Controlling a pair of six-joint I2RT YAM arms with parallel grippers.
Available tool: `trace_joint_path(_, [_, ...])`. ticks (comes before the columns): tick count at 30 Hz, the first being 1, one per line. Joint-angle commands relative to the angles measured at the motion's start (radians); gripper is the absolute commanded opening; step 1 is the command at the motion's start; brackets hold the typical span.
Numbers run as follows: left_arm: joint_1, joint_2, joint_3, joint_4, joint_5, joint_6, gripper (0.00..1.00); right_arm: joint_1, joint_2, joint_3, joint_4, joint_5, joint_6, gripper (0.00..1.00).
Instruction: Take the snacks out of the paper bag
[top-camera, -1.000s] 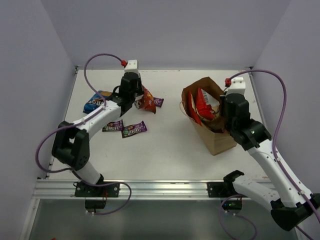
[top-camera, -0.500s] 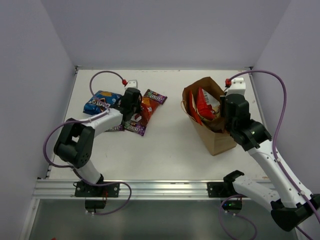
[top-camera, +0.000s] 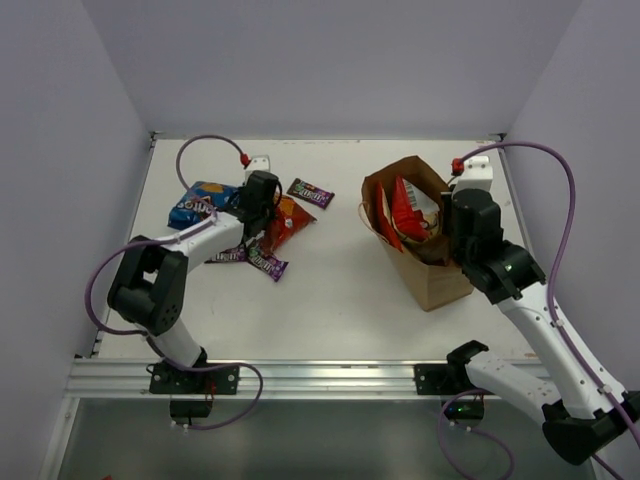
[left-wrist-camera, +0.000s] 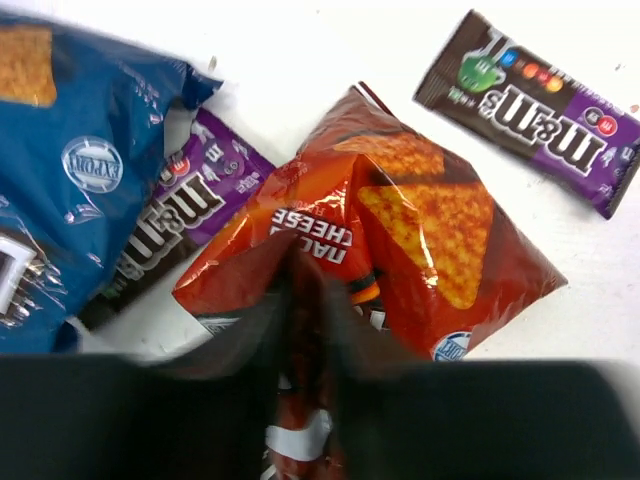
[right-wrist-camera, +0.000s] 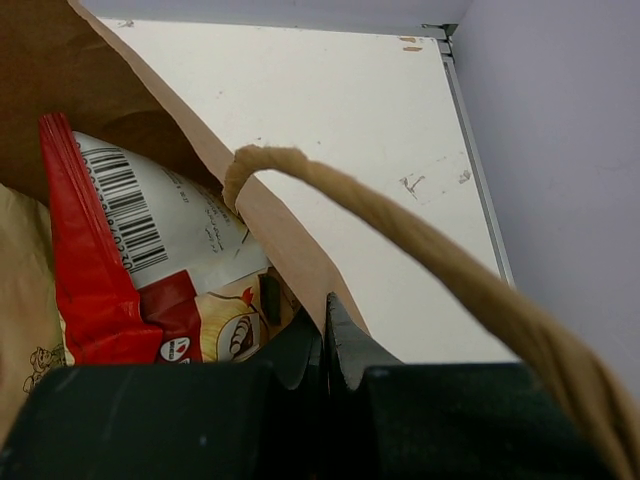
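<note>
The red-orange chip bag (left-wrist-camera: 420, 230) lies on the table beside the blue Doritos bag (left-wrist-camera: 70, 170) and purple candy bars (left-wrist-camera: 530, 110). My left gripper (left-wrist-camera: 305, 265) is low over it, jaws narrow but opening, with the bag's near edge loose between them. From above, the left gripper (top-camera: 262, 215) sits just left of that bag (top-camera: 287, 220). The brown paper bag (top-camera: 432, 270) stands at the right with a white-and-red chip bag (right-wrist-camera: 130, 240) inside. My right gripper (right-wrist-camera: 325, 305) is shut on the bag's wall (right-wrist-camera: 270, 215) at the rim.
Two more purple candy bars (top-camera: 266, 263) (top-camera: 226, 255) lie near the left arm, and a third (top-camera: 311, 193) lies farther back. The bag's twisted handle (right-wrist-camera: 400, 240) arcs over the right gripper. Walls close in the table on the left, back and right.
The left gripper has come down and nearer with the red-orange chip bag, which now lies on the table. The candy bars near it have shifted. The right arm has not moved.
</note>
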Motion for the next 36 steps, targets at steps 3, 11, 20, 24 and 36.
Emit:
trace_joint_path(3, [0.006, -0.058, 0.114, 0.09, 0.039, 0.07, 0.59, -0.002, -0.031, 0.013, 0.024, -0.034, -0.018, 0.0])
trace_joint_path(11, [-0.148, -0.297, 0.364, -0.109, 0.2, -0.006, 1.0, -0.002, -0.021, 0.081, 0.045, -0.068, -0.057, 0.0])
trace_joint_path(20, [-0.56, -0.183, 0.626, -0.237, 0.167, -0.13, 1.0, 0.0, 0.005, 0.102, 0.083, -0.044, -0.109, 0.0])
trace_joint_path(24, [-0.659, -0.071, 0.709, -0.309, 0.154, -0.155, 1.0, 0.0, 0.002, 0.11, 0.088, -0.036, -0.103, 0.0])
trace_joint_path(36, [-0.719, 0.106, 0.74, -0.364, 0.069, -0.094, 1.0, 0.0, -0.024, 0.062, 0.108, -0.064, -0.109, 0.0])
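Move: The red-and-white packet inside the paper bag lies some 35 cm right of the left hand, about 13 cm back and 10 cm higher. Another red packet leans on the bag's left wall, roughly 29 cm right and 13 cm back. The red Doritos at the left fingertips has its middle about 3 cm ahead, 5 cm right. From the right hand, pinching the rim, the red-and-white packet is some 8 cm left, level fore-and-aft, 10 cm below. Left fingers spread off the Doritos; the hand arcs up, 33 cm right and back, sinking into the bag. ##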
